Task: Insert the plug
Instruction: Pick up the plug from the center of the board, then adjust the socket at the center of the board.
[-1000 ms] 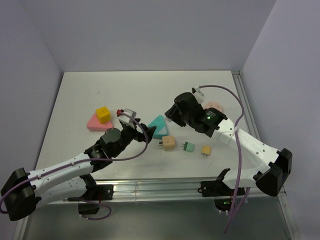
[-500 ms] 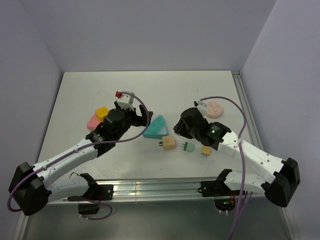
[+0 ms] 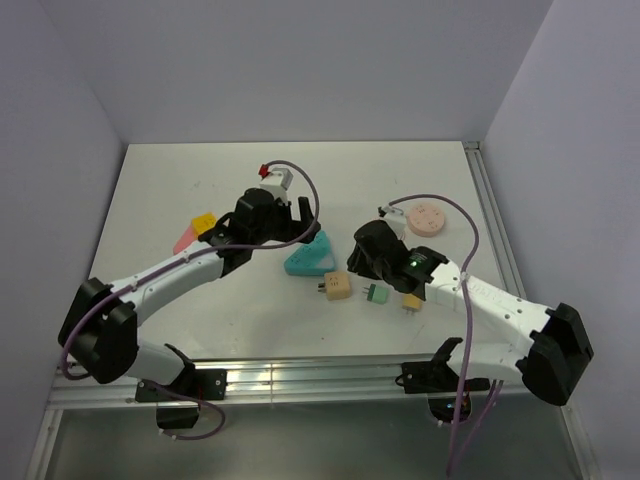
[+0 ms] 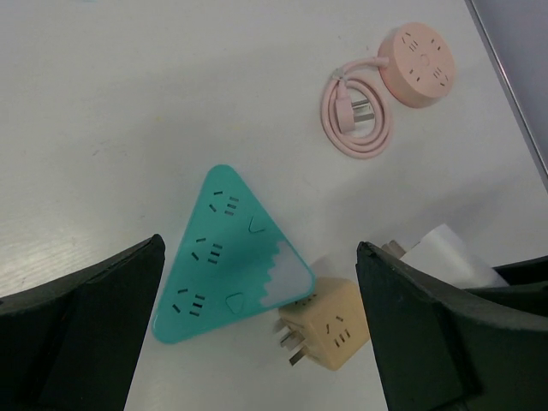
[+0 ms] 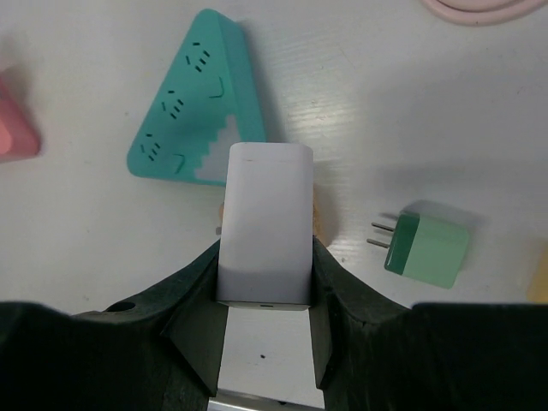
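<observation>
My right gripper [image 5: 264,267] is shut on a white plug adapter [image 5: 264,218] and holds it just near-right of the teal triangular power strip [image 5: 195,111], above the orange cube plug [image 3: 337,288]. In the top view the right gripper [image 3: 366,250] sits beside the strip [image 3: 308,257]. My left gripper [image 4: 257,342] is open and empty, hovering over the teal strip [image 4: 224,257], its fingers [image 4: 81,325] spread to either side. In the top view the left gripper [image 3: 292,222] is at the strip's far-left side.
A green two-pin plug [image 3: 376,294] and a small orange plug [image 3: 411,300] lie right of the orange cube [image 4: 336,330]. A round pink power strip [image 3: 430,217] with a coiled cable [image 4: 355,111] lies far right. A pink strip [image 3: 185,240] with a yellow cube [image 3: 205,224] lies left.
My left gripper moved away from the base and to the right, to above the teal strip. My right gripper came down toward the strip with the white plug, and is still moving.
</observation>
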`<state>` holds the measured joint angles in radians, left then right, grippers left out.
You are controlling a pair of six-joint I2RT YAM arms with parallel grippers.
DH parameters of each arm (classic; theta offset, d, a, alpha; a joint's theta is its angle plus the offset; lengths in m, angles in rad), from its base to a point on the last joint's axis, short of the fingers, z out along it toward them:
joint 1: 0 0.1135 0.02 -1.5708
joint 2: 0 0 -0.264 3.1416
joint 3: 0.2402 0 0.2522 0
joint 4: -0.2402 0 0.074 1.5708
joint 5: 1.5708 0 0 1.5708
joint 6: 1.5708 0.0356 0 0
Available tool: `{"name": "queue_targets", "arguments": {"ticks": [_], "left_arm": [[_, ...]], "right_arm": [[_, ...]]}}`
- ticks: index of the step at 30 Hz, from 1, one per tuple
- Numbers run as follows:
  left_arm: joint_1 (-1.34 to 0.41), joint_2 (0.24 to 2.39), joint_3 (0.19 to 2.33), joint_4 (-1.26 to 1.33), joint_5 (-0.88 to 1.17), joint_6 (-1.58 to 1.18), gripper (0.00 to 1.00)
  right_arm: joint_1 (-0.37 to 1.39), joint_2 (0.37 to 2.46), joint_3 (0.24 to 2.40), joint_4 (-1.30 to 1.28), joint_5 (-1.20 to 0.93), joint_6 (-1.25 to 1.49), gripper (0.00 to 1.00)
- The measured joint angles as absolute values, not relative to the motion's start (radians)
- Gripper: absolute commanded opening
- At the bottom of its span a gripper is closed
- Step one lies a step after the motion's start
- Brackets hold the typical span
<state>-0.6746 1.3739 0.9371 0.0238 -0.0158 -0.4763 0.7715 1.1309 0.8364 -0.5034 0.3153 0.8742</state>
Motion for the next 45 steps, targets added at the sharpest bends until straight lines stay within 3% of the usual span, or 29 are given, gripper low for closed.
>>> {"name": "queue_targets", "arguments": {"ticks": [8, 15, 28, 39, 45], "left_arm": [[-0.656, 1.538, 1.065, -0.07, 0.017, -0.488, 0.99], [-0.518, 1.507, 1.002, -0.074, 0.049, -0.536, 1.0], [-0.495, 1.445, 0.952, -0.056, 0.06, -0.585, 0.99], [-0.493, 1.446, 0.946, -0.022, 0.122, -0.588, 0.99], [-0.493, 1.451, 0.946, -0.011, 0.143, -0.587, 0.99]], "right_arm": [[0.772, 1.242, 0.829, -0.449, 0.279, 0.843, 0.0], [0.795, 1.203, 0.771, -0.336, 0.16, 0.786, 0.0], [0.938, 1.268, 0.77, -0.27, 0.065, 0.738, 0.0], [0.933, 1.301, 0.727, -0.302, 0.128, 0.738, 0.0], [0.847, 1.287, 0.693, -0.317, 0.144, 0.723, 0.0]]}}
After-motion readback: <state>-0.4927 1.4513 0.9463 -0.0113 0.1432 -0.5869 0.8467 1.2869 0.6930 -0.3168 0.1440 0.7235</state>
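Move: The right hand, already gripping the white plug, has the beige adapter some 5 cm to its left, about 1 cm back and roughly 10 cm below. The teal board's middle is about 6 cm ahead and 11 cm left, the green adapter some 3 cm back and 4 cm right, both at table level. From the open left hand the beige adapter lies about 7 cm back, 8 cm right and 15 cm down. Downward, then looping left and back by about 8 cm past the beige adapter while turning counter-clockwise, the right hand keeps its grip on the white plug; it sinks further and swings back right, bringing the plug up beside the adapter's prong side. The open left hand dips forward, then shifts left near the teal board and tips down some 10 degrees. ##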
